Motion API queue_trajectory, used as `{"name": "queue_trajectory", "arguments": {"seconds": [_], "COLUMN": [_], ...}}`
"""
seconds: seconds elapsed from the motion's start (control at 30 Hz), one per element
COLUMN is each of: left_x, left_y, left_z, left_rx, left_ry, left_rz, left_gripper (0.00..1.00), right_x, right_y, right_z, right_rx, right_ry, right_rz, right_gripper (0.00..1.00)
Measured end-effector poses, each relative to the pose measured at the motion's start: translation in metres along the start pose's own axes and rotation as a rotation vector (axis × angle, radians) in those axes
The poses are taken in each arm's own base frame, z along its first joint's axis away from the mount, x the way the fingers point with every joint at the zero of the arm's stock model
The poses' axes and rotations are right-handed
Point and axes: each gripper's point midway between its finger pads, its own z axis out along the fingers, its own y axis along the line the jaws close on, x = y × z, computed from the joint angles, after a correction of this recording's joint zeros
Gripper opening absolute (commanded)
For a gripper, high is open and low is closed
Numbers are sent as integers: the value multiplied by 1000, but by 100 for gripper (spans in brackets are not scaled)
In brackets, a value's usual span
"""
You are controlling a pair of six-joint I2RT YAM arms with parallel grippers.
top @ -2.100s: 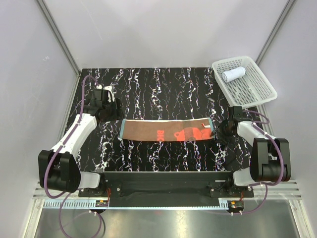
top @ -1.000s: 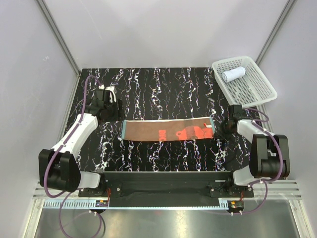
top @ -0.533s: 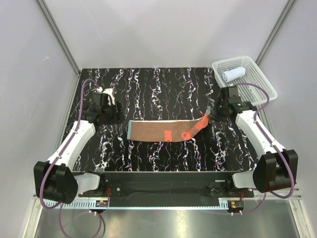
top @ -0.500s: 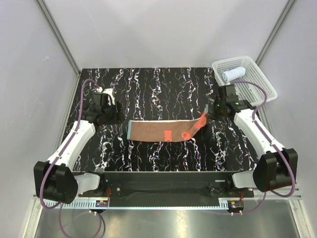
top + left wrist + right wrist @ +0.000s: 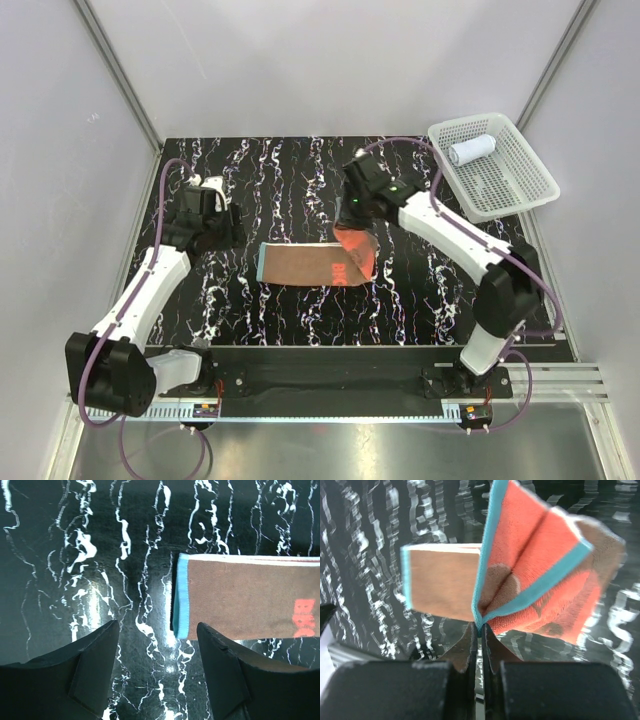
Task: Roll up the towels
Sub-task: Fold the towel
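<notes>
The orange-red towel (image 5: 305, 266) lies brown side up across the middle of the table, its teal-edged left end flat (image 5: 182, 595). My right gripper (image 5: 352, 218) is shut on the towel's teal-edged right end (image 5: 481, 622) and holds it lifted and folded back over the middle, orange side showing (image 5: 356, 250). My left gripper (image 5: 215, 228) hovers open just left of the towel's left end (image 5: 157, 645), touching nothing. The white towel (image 5: 471, 151) sits rolled in the basket.
The white mesh basket (image 5: 522, 172) stands at the back right corner of the black marbled table (image 5: 300, 180). Grey walls close in the sides and back.
My right gripper has carried the towel's right end up and far to the left, folding it over the middle. The left gripper has barely moved.
</notes>
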Motion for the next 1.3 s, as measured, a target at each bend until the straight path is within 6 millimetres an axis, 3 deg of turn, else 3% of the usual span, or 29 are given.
{"name": "queue_trajectory", "arguments": {"seconds": [0.2, 0.37, 0.93, 1.3], "left_x": [-2, -3, 1, 1], "left_y": [7, 11, 16, 17], "left_z": [-1, -1, -1, -1], "left_rx": [-42, -66, -85, -88], "left_ry": [-16, -22, -12, -13], "left_rz": [-8, -18, -29, -31], "left_gripper": [70, 70, 71, 71], "right_x": [19, 33, 79, 120], "right_y": [57, 85, 115, 128], "right_z": [20, 29, 61, 82], "right_rx": [-47, -69, -64, -62], "right_ry": [40, 56, 132, 187], "right_rz": [-86, -133, -207, -266], "right_gripper": [0, 0, 0, 0]}}
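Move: Over the spread towel, the right hand pinches the lifted right hem; the free left hem lies about 23 cm to its left, 6 cm back and 17 cm below. The towel's bend is on the table some 7 cm to its right and 6 cm back, the red lettering about 2 cm to its left and 8 cm back. From the open left hand, that left hem is roughly 5 cm to the right, 3 cm back and 14 cm below. Drawing the pinched right hem across towards the left hem, the right hand goes about 17 cm left, fast at first and level, then slower while also sinking and drawing back some 6 cm each. The wrist turns roughly 20 degrees counter-clockwise, and the fingers stay shut on the hem, still above the table. ##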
